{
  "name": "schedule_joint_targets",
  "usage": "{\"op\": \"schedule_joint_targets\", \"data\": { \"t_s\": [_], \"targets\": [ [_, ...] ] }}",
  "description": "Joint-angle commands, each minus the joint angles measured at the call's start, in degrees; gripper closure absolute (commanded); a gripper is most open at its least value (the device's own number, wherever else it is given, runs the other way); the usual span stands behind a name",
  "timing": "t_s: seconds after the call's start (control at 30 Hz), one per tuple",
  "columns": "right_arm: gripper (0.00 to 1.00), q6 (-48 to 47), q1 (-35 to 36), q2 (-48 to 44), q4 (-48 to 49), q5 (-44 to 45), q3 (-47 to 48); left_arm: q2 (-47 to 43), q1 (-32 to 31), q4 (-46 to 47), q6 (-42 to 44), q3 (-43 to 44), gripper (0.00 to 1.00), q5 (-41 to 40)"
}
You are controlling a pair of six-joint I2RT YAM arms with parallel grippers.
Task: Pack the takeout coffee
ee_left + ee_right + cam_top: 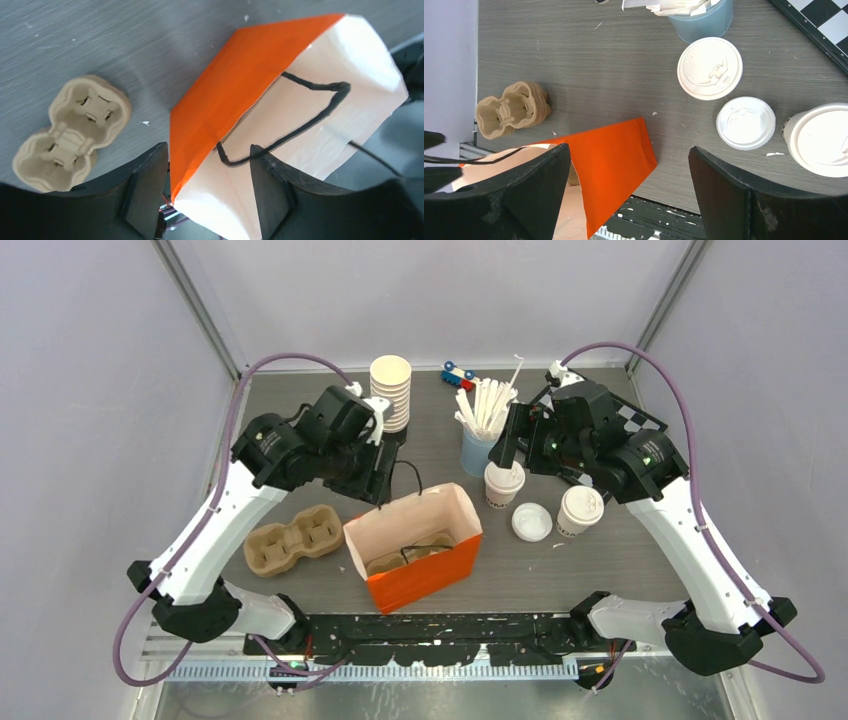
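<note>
Two takeout coffees stand right of centre: a lidded white cup (503,483) (709,68) and another (579,510) (821,140) further right. Between them a loose white lid (531,521) (745,123) lies flat. The orange paper bag (415,545) (240,90) (609,160) stands open at the middle with something brown inside. My left gripper (380,478) (209,147) is open at the bag's far left corner; the bag's edge and its black handle (300,115) pass between the jaws. My right gripper (505,445) (629,149) is open and empty, up beside the nearer cup.
A brown pulp cup carrier (292,540) (70,132) (511,109) lies left of the bag. At the back stand a stack of cream cups (390,392), a light-blue cup of white sticks (480,445) (701,20) and a small toy car (458,375). A checkered board (819,20) lies at the right.
</note>
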Motion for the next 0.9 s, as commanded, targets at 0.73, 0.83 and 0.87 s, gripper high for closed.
{"op": "schedule_joint_targets", "data": {
  "t_s": [0.73, 0.83, 0.87],
  "targets": [
    [0.09, -0.16, -0.24, 1.51, 3.95, -3.39, -1.63, -29.6, -0.05, 5.61, -49.36, -28.26, 0.44, 3.95],
    [0.08, -0.17, -0.2, 2.09, 3.94, -3.7, -0.8, -27.0, -0.06, 6.9, -46.7, -26.66, 0.44, 3.67],
    [0.09, -0.24, -0.26, 2.2, 4.0, -3.7, -0.64, -26.11, -0.05, 6.34, -45.92, -25.71, 0.44, 2.73]
  ]
}}
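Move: The orange paper bag, standing with its opening up, has its middle about 6 cm back, 8 cm to the right and 18 cm below the left hand. The brown cup tray left on the table is some 21 cm to this hand's left, 2 cm ahead and 27 cm below; the stack of paper cups is about 24 cm ahead and 2 cm right, 20 cm lower. From the right hand the bag lies about 12 cm back, 22 cm left and 20 cm below. Up about 5 cm first, the left hand then swings back some 11 cm and to its left around the bag's left end, sinking as it goes, before curving a couple of centimetres right and forward at the near-left rim corner. The wrist turns some 35 degrees counter-clockwise and tilts along the way; the fingers stay a little over half open, with no grip on the bag. The right hand, wide open, sinks barely 2 cm. ##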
